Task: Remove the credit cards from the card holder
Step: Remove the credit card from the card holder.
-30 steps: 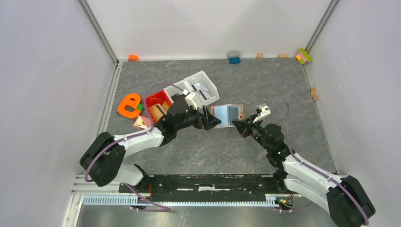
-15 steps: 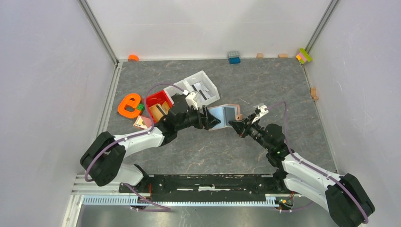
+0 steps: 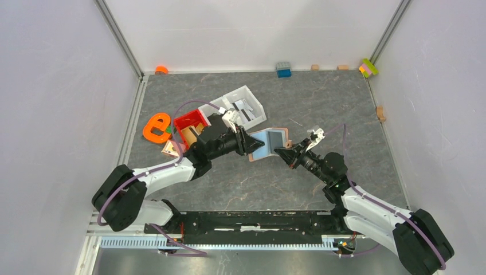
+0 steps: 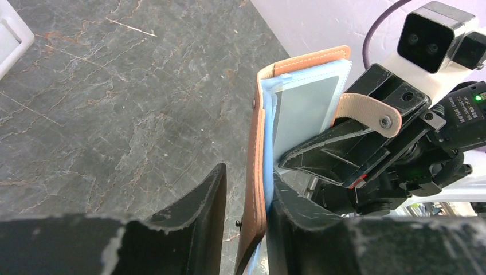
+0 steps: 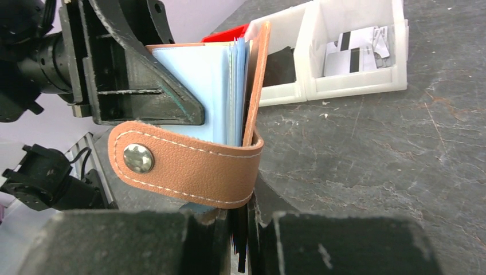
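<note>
The tan-brown card holder (image 3: 269,140) is held open above the table, inside facing up, between my two grippers. My right gripper (image 3: 282,153) is shut on its lower right edge, and the snap tab (image 5: 183,163) curls across in front of the fingers (image 5: 243,209). My left gripper (image 3: 252,149) straddles the opposite edge. In the left wrist view the brown cover (image 4: 259,143) runs between the jaws (image 4: 247,175): the right finger (image 4: 289,206) touches the blue lining, while the left finger (image 4: 203,206) stands a small gap off. A pale blue-grey credit card (image 4: 304,106) shows in a pocket.
A white two-part bin (image 3: 243,94) with black-and-white packets (image 5: 355,48) and a red bin (image 3: 192,122) sit behind my left arm. An orange letter e (image 3: 156,128) lies to the left. A blue block (image 3: 283,69) and small wooden blocks (image 3: 380,113) lie along the walls.
The card holder is still held open in the air, a little higher and shifted slightly left. My left jaws have narrowed around it. The right gripper stayed shut on it.
</note>
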Controlling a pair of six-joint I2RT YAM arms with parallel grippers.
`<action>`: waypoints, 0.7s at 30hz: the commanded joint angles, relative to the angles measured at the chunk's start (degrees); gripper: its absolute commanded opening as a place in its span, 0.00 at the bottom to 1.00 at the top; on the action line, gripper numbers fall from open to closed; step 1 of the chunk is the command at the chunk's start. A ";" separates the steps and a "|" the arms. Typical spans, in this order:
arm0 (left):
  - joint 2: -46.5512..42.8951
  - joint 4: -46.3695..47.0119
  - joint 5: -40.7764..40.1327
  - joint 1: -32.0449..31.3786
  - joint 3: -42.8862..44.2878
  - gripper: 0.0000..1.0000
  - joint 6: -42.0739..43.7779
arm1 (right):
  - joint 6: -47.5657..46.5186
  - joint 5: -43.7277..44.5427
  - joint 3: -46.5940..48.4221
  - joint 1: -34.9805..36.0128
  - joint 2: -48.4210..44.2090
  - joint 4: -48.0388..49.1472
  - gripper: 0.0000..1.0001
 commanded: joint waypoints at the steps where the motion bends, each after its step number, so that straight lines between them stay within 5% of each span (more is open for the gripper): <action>1: -1.92 5.33 0.65 0.03 -1.29 0.34 -0.30 | 1.27 -2.79 -0.65 0.17 -0.08 7.12 0.00; 8: -2.68 8.71 3.16 0.03 -2.37 0.24 -0.10 | 2.71 -5.98 -1.52 0.16 0.43 11.89 0.00; 12: -2.13 5.13 1.23 0.03 -1.44 0.03 0.49 | 2.53 -6.15 -1.36 0.15 1.09 11.81 0.22; 16: -3.44 2.18 -2.07 0.03 -1.64 0.02 1.35 | 0.92 -1.15 -1.43 0.16 -0.76 7.08 0.39; 21: -4.54 0.58 -4.53 0.03 -2.00 0.02 1.59 | -1.04 4.89 -1.49 0.16 -4.07 1.54 0.39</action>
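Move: The card holder hangs open in the air between the hands, still pinched by the right fingers. Its middle is about 3 cm right of the left hand, 1 cm ahead and roughly level, its near flap already between the left fingers. From the right hand, the middle lies some 2 cm left and 2 cm ahead. From the left hand, the white tray is about 13 cm ahead, 8 cm left and 16 cm lower; the red box is 7 cm ahead, 25 cm left and equally low. The card holder's left flap is pinched by the left fingers, which close from partly open while the hand eases back and up about 1 cm, then sinks again and drifts left. The right hand keeps its pinch as it draws back and up roughly 1 cm; once the left grip is nearly shut, its fingers open to let go, staying either side of the holder as the hand edges forward and right. ##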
